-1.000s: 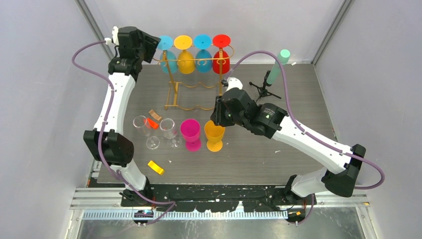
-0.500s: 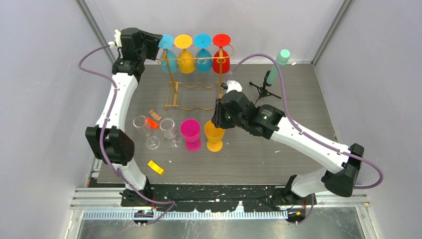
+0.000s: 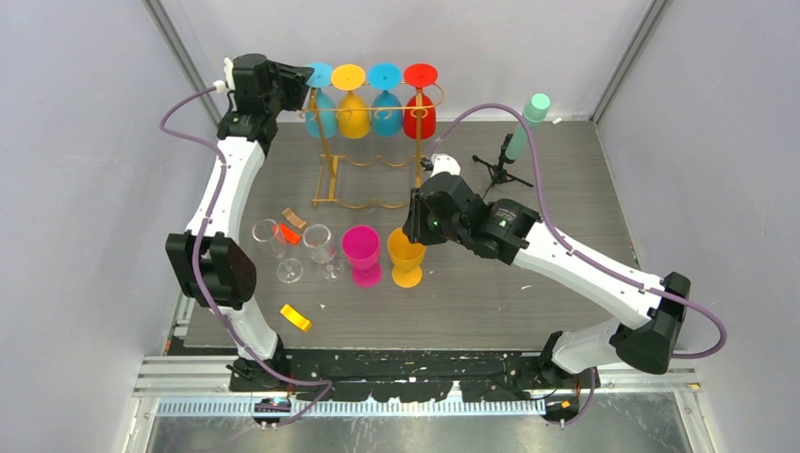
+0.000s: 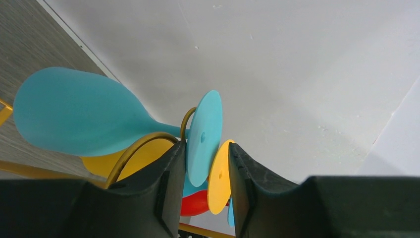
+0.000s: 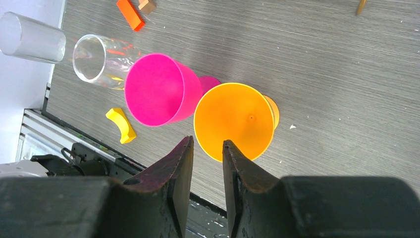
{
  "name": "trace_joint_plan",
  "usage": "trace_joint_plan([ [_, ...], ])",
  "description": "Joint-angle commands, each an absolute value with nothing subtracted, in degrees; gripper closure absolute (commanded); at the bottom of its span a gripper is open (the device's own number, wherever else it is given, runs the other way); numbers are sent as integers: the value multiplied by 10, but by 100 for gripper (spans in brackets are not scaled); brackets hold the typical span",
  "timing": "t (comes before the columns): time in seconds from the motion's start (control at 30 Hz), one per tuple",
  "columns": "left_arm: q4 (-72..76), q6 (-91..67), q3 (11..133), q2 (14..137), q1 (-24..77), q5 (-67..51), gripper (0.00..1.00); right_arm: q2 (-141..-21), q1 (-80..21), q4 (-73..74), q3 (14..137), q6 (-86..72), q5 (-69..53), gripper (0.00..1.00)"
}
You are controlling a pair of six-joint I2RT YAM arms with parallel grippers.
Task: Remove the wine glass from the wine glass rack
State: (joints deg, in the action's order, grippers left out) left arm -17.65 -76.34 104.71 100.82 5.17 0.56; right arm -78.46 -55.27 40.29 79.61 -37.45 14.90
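Note:
The gold wine glass rack (image 3: 328,160) stands at the back of the table with several coloured wine glasses hanging upside down from its top rail. The leftmost is a cyan wine glass (image 3: 319,90). My left gripper (image 3: 300,80) is at its foot. In the left wrist view the cyan foot disc (image 4: 203,136) sits between the fingers of my left gripper (image 4: 205,144), against the left pad, with a sliver of gap on the right. My right gripper (image 3: 412,234) hovers open over the rim of an upright orange glass (image 5: 237,119), holding nothing.
A pink glass (image 3: 360,247) stands beside the orange glass (image 3: 408,260). Two clear glasses (image 3: 319,241) and small orange and yellow blocks (image 3: 295,317) lie at the left front. A black tripod with a green cylinder (image 3: 514,142) stands at the back right.
My left gripper has moved right onto the cyan glass's foot and its jaws have narrowed around it. The right arm has hardly moved.

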Motion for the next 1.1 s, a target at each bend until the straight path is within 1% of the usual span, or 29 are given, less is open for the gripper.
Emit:
trace_joint_plan([
  [0.0, -162, -764, 1039, 1015, 49, -17, 62, -763, -550, 378, 796, -381, 155, 66],
  [0.4, -152, -761, 1018, 1009, 48, -7, 77, -761, -549, 378, 792, -385, 158, 66],
  [0.5, -142, -760, 1008, 1006, 46, -9, 84, -762, -549, 378, 793, -386, 159, 66],
  [0.63, -128, -757, 995, 999, 43, -9, 99, -762, -549, 378, 793, -386, 159, 66],
  [0.67, -125, -757, 993, 998, 42, -9, 100, -762, -549, 378, 793, -386, 160, 66],
  [1.07, -65, -748, 980, 973, 33, -5, 100, -766, -549, 378, 795, -385, 160, 66],
])
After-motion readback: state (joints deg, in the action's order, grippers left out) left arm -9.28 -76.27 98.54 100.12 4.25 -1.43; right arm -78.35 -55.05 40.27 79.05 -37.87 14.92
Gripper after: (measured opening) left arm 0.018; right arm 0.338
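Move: The far-left blue glass hangs upside down on the rack, its foot between the left hand's open fingertips, roughly 2 cm ahead, 1 cm right and 1 cm below. From that hand the yellow glass's foot is about 8 cm right and 2 cm ahead, the second blue foot some 15 cm right, also 2 cm ahead, both at much the same height. From the right hand, the first blue foot lies roughly 30 cm ahead, 18 cm left and 12 cm higher. The left hand sinks about 1 cm and shuts its part-open fingers, pinching the far-left blue glass's foot. ##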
